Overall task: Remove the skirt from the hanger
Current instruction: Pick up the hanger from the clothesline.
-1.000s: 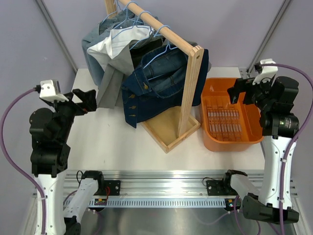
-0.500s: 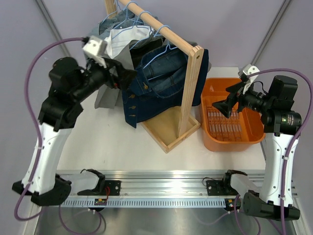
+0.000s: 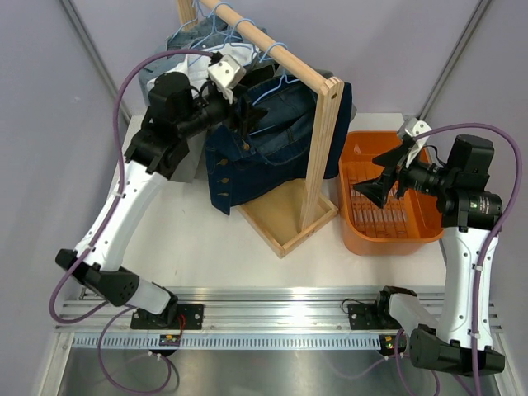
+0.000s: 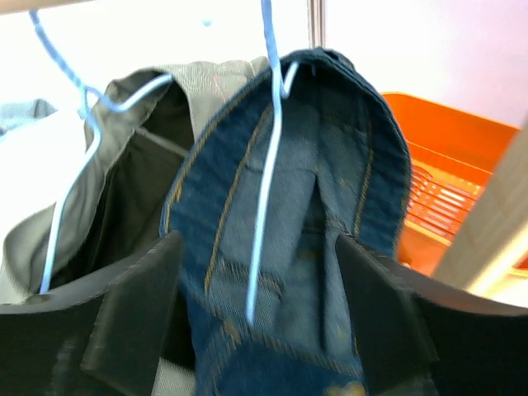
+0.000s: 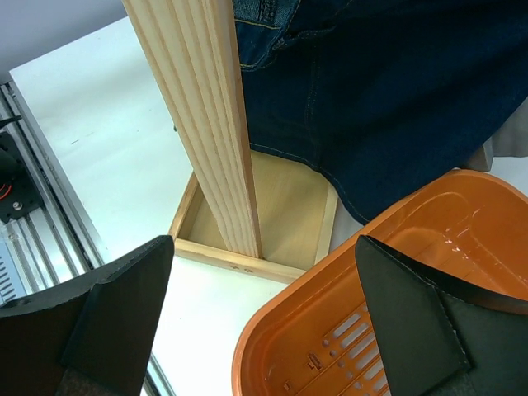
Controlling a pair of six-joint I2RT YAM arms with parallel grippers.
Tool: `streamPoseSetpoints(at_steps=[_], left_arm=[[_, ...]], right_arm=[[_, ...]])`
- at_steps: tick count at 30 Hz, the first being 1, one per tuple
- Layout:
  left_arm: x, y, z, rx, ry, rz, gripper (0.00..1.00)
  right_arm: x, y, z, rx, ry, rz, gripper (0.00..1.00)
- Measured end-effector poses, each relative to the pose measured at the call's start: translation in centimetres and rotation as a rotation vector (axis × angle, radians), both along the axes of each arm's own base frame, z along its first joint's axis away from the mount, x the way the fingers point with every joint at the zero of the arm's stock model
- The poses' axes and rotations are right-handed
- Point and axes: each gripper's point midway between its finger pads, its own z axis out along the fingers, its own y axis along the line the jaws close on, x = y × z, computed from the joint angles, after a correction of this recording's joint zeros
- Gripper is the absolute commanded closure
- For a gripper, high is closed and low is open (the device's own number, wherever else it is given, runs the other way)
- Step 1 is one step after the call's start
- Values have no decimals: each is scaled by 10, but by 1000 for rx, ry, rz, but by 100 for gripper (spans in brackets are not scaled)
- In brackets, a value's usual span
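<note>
The dark denim skirt [image 3: 272,144] hangs from a light blue wire hanger [image 3: 276,82] on the wooden rail [image 3: 272,51]. My left gripper [image 3: 243,111] has reached in at the skirt's top. In the left wrist view the skirt's waistband [image 4: 289,206] and the hanger wire [image 4: 266,165] lie between the two fingers of my left gripper [image 4: 257,272], which stand apart on either side of the denim. My right gripper [image 3: 386,177] hovers open over the orange basket [image 3: 412,233], holding nothing; in its wrist view the right gripper [image 5: 264,264] faces the rack's foot.
A grey garment [image 3: 186,148] and a white shirt [image 3: 235,54] hang on other blue hangers left of the skirt. The rack's upright post [image 3: 323,140] and box base [image 3: 285,223] stand between the arms. The basket [image 5: 330,338] sits against the base.
My left arm swung up from the table's left side to the rack and its jaws have narrowed around the skirt's waistband. My right gripper moved left and down over the basket.
</note>
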Motion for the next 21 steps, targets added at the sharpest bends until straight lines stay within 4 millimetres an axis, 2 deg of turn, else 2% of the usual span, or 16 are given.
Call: streamPoseSetpoints(at_steps=[4, 9, 12, 13, 15, 16, 17, 18, 21], left_arm=[[16, -16, -4, 14, -21, -32, 36], [22, -34, -15, 42, -25, -63, 49], [23, -45, -15, 58, -47, -78, 62], [23, -48, -15, 66, -54, -77, 71], [24, -51, -14, 86, -79, -65, 82], [24, -52, -12, 91, -90, -62, 92], [24, -52, -11, 98, -101, -53, 97], [25, -52, -9, 105, -113, -46, 100], [23, -54, -9, 122, -131, -40, 100]], right_arm=[[-2, 0, -3, 0, -1, 0, 1], [-4, 1, -8, 2, 5, 0, 0], [-3, 1, -11, 6, 13, -1, 0], [-3, 1, -11, 7, 14, -2, 1], [-2, 1, -12, 7, 12, -2, 0], [-2, 1, -12, 8, 11, -3, 0], [-1, 1, -12, 10, 13, -3, 1], [-1, 1, -12, 12, 14, -4, 1], [0, 1, -14, 15, 18, -6, 0]])
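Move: The blue hanger holding the denim skirt slopes down in front of my open left fingers, about 5 cm to their right, 3 cm ahead and barely below. The skirt's bulk hangs some 7 cm right, 2 cm ahead and 12 cm down; the stand's wooden post is about 13 cm right and level fore-and-aft. From my right hand the hanger lies roughly 17 cm left, 14 cm ahead and 10 cm higher. I bring my left fingers in around the hanger's blue wire, travelling about 5 cm right and a couple of centimetres forward, with the forward part done first. Already part-way closed, the fingers shut fully and pinch the wire just above the skirt, while my wrist rolls some 10 degrees clockwise as seen from behind the hand. ##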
